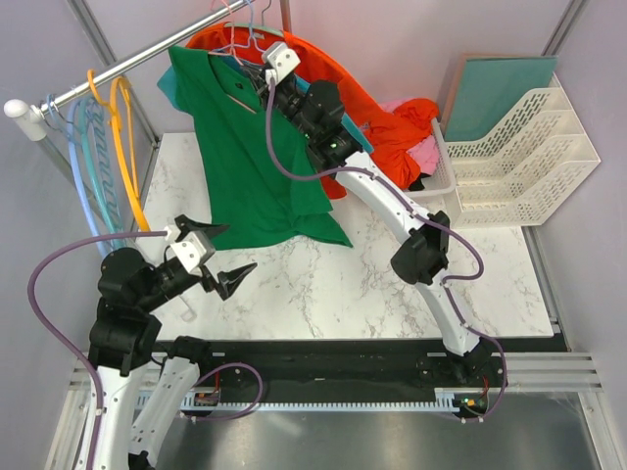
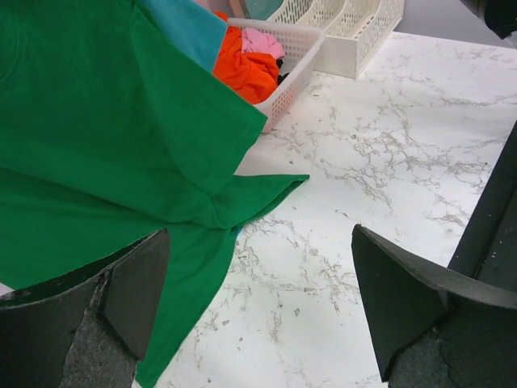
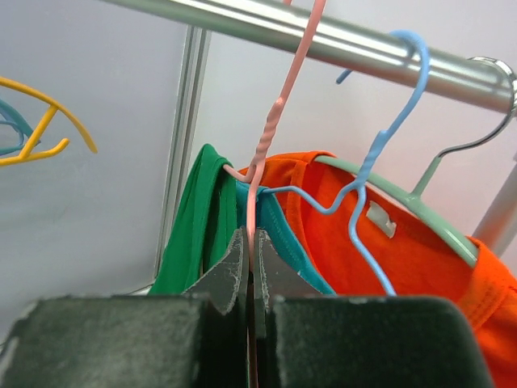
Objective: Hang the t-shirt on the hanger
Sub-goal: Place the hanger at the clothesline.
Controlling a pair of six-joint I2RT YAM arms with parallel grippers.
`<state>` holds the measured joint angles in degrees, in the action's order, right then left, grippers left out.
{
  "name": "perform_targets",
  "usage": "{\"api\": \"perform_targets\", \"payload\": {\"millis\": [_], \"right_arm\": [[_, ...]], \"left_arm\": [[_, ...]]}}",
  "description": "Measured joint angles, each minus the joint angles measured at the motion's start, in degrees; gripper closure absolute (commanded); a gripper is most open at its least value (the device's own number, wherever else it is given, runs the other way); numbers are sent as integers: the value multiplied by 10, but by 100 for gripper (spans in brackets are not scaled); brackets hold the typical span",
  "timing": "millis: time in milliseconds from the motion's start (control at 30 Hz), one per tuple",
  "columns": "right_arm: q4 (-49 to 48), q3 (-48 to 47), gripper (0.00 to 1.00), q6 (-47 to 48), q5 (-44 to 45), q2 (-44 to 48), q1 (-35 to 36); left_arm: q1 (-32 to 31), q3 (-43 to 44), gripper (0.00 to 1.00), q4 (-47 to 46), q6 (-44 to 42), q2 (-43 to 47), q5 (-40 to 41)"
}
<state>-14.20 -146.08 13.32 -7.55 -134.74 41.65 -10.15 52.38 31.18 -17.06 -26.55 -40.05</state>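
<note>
The dark green t-shirt (image 1: pixel 245 147) hangs from the rail end of the scene, and its lower part drapes onto the marble table (image 1: pixel 392 284). It fills the left of the left wrist view (image 2: pixel 105 137) and shows as a green fold in the right wrist view (image 3: pixel 198 218). The pink wire hanger (image 3: pixel 279 105) hooks over the metal rail (image 3: pixel 339 40), its hook also showing from above (image 1: pixel 227 22). My right gripper (image 3: pixel 250 238) (image 1: pixel 269 73) is shut on the hanger's wire just below the twisted neck. My left gripper (image 2: pixel 260 242) (image 1: pixel 233 250) stands open above the table beside the shirt's hem, holding nothing.
An orange-red garment (image 3: pixel 420 267) on a mint hanger, a teal t-shirt (image 3: pixel 283 234) and a light blue wire hanger (image 3: pixel 380 153) crowd the rail beside the pink one. A yellow-orange hanger (image 1: pixel 125 137) and light blue hangers (image 1: pixel 83 157) hang at left. A white basket (image 1: pixel 441 166) and a cream file tray (image 1: pixel 529 147) stand at right.
</note>
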Motion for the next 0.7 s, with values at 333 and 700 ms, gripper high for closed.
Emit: {"api": "perform_targets", "payload": {"millis": [333,700], "right_arm": [[-29,7,75,-1,12,-16,4],[-2,147,2,-25,16,91,3]], "left_arm": [[0,-7,2,0,2,3,20],[0,-90,6,3,-47,-74,107]]}}
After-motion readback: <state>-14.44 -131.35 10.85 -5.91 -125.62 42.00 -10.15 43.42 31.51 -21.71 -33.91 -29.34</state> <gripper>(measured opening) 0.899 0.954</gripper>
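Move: The rail, where the pink hanger's hook goes, lies about 9 cm ahead, 3 left and 11 above my right hand, which still grips the hanger. The blue hanger's neck is some 8 cm ahead, level sideways and 5 above; the yellow hanger is roughly 12 back, 23 left and 4 lower. The green t-shirt's middle is straight below, some 25 down. From my left hand that rail spot lies about 43 cm ahead, level sideways and 25 up. I ease my right hand down about 3 cm beneath the rail, and my fingers spread from shut to nearly wide, letting go of the pink hanger's shoulder wire; then I start drawing back and to the right, rising slightly. My empty left hand, fingers open, sinks some 10 cm towards the table and 5 cm forward, tipping its fingertips down about 15 degrees. ##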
